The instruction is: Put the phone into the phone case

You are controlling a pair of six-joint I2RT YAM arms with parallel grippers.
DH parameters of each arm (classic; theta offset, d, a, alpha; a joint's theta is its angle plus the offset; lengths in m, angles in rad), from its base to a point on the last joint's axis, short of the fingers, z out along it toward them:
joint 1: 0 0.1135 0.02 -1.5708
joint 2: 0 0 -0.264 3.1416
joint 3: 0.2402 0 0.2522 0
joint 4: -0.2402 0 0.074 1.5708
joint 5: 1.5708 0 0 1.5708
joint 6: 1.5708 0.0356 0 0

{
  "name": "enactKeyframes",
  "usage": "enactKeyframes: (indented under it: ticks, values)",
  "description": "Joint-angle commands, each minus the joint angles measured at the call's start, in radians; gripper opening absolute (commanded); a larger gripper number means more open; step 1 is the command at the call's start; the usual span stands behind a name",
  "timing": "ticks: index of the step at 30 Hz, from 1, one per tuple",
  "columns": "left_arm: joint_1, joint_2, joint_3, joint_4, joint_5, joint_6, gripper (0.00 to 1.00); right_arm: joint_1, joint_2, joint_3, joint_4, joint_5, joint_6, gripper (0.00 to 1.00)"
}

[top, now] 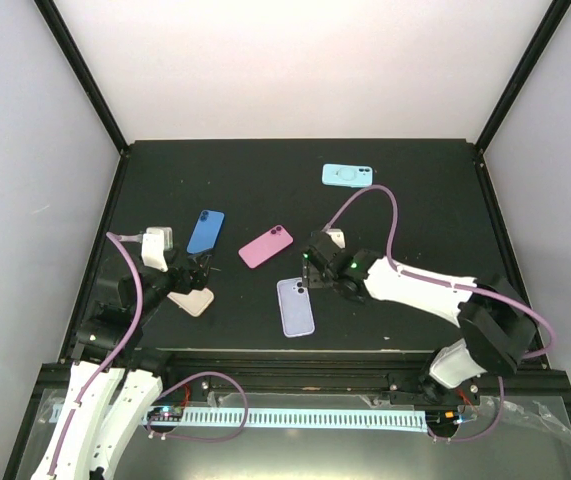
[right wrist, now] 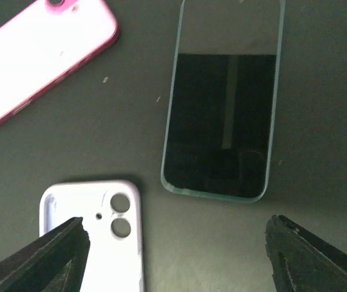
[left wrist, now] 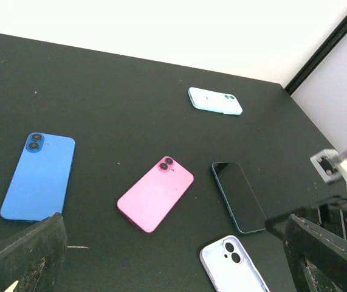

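A dark-screened phone with a teal edge lies face up on the black table, also seen in the left wrist view. Just below and left of it lies an empty lavender phone case, inside up, with its camera cutouts showing. My right gripper hovers open just short of the phone's near end, nothing between its fingers; from the top camera it hides most of that phone. My left gripper stands wide open and empty at the left.
A pink phone and a blue phone lie face down mid-table. A light blue phone or case rests near the back. A beige case lies under the left arm. Black frame rails edge the table.
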State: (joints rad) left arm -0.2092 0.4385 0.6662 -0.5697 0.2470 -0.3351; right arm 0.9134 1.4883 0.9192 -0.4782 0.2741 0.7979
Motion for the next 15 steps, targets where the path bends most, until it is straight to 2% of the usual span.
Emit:
enactKeyframes:
  ticks: [1, 9, 15]
  values:
    - [-0.002, -0.007, 0.013, 0.004, -0.009, 0.007, 0.99, -0.056, 0.067, 0.07, -0.008, 0.084, -0.059, 0.81]
    - [-0.002, -0.007, 0.013, 0.006, -0.003, 0.007, 0.99, -0.155, 0.196, 0.148, 0.054, 0.027, -0.116, 0.81]
    - [-0.002, -0.01, 0.012, 0.009, -0.001, 0.007, 0.99, -0.173, 0.284, 0.199, 0.069, -0.025, -0.141, 0.81]
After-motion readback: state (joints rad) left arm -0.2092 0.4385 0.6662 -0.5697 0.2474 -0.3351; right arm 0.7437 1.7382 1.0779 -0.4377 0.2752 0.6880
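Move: The dark phone lies about 11 cm ahead of the right hand, some 2 cm to its right and 6 cm below. The empty lavender case is about 3 cm back and 6 cm to the left of that hand, equally low; the pink phone lies roughly 13 cm ahead and 14 cm to the left. From the left hand, the dark phone is around 14 cm ahead, 27 cm to the right and well below, by some 23 cm. The right hand heads forward for the dark phone, leaving the lavender case behind: about 7.5 cm out and slightly right, level at first, then sinking some 3 cm as it slows. Its fingers, already spread, stay open and come in low over the phone's near half, one to each side, with no touch to be seen. ##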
